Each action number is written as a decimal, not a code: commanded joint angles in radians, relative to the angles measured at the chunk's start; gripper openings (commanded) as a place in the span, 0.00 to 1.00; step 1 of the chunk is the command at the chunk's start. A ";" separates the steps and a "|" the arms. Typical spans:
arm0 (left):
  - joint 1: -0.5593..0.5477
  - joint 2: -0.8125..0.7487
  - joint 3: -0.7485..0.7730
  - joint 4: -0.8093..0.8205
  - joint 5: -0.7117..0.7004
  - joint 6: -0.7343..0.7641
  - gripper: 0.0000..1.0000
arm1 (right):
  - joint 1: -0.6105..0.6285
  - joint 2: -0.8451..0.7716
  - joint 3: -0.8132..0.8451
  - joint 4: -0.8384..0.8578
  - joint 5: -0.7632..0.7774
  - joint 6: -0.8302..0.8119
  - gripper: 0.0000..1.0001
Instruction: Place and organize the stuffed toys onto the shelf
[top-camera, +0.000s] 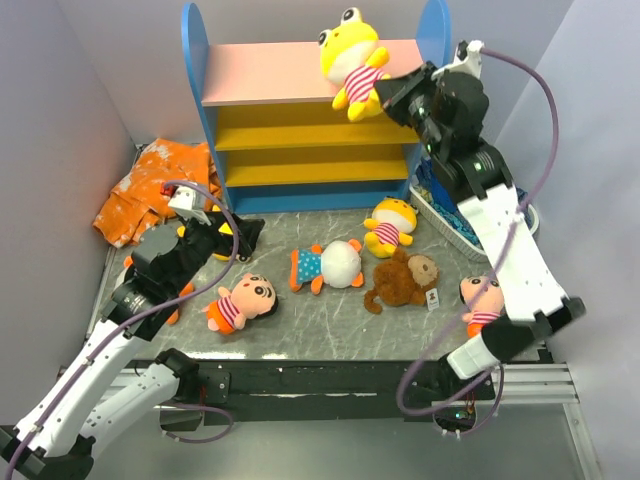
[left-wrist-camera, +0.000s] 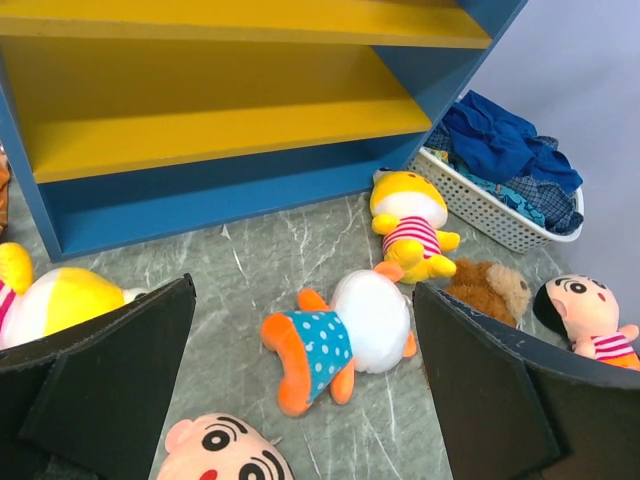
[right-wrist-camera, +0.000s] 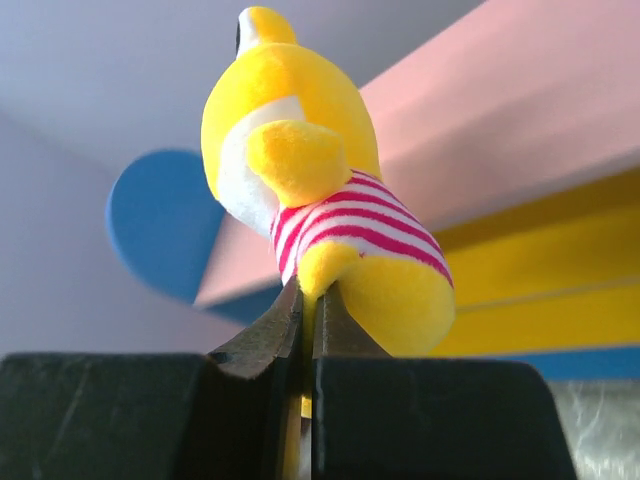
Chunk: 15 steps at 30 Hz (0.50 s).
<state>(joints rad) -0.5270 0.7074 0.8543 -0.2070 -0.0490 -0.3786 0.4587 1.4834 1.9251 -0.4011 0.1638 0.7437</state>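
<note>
The shelf (top-camera: 300, 105) stands at the back, with blue sides, a pink top board and yellow boards (left-wrist-camera: 220, 130). My right gripper (top-camera: 385, 95) is shut on a leg of a yellow striped toy (top-camera: 352, 58), holding it at the front edge of the pink top; the right wrist view shows this toy (right-wrist-camera: 320, 190) upright above the pinched gripper (right-wrist-camera: 308, 300). My left gripper (top-camera: 235, 235) hangs open well above the table's left side. In the left wrist view a dotted-shirt toy (left-wrist-camera: 340, 335) lies ahead of that gripper (left-wrist-camera: 303, 290). On the table lie another yellow toy (top-camera: 388, 225), a brown monkey (top-camera: 403, 280) and two striped-shirt dolls (top-camera: 240, 302) (top-camera: 482, 300).
An orange-and-white cloth (top-camera: 150, 185) is bunched at the back left by the wall. A white basket (left-wrist-camera: 490, 215) with dark blue cloths (left-wrist-camera: 505, 145) sits right of the shelf, partly under my right arm. Grey walls close in both sides.
</note>
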 joint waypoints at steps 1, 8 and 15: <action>-0.001 -0.016 0.002 0.031 0.018 0.015 0.96 | -0.086 0.136 0.144 0.148 -0.047 0.016 0.00; -0.002 -0.014 0.002 0.032 0.028 0.017 0.96 | -0.156 0.229 0.218 0.123 -0.098 0.045 0.06; -0.001 -0.013 -0.001 0.034 0.028 0.018 0.96 | -0.213 0.253 0.222 0.088 -0.127 0.051 0.40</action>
<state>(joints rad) -0.5270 0.7017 0.8543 -0.2070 -0.0383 -0.3786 0.2756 1.7420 2.1017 -0.3328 0.0662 0.7971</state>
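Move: The pink top board's right half, where the frog toy is being taken, lies about 17 cm ahead of the right hand, 5 cm to its left and 7 cm lower. The toy is already pinched by its lower end, its body some 8 cm ahead, 6 cm left and a little above the fingers. The blue side panel's upper part stands 15 cm ahead and 14 cm right. From the left hand the spot is roughly 30 cm ahead, 33 cm right and 12 cm up. The frog toy, still pinched by its yellow lower end, is carried by the right hand about 10 cm forward over the pink top board, drifting a few centimetres right and sinking about 2 cm towards the end. As the forward travel dies out, the fingers begin to open, to about a third of their range, while the wrist stays nearly level. ##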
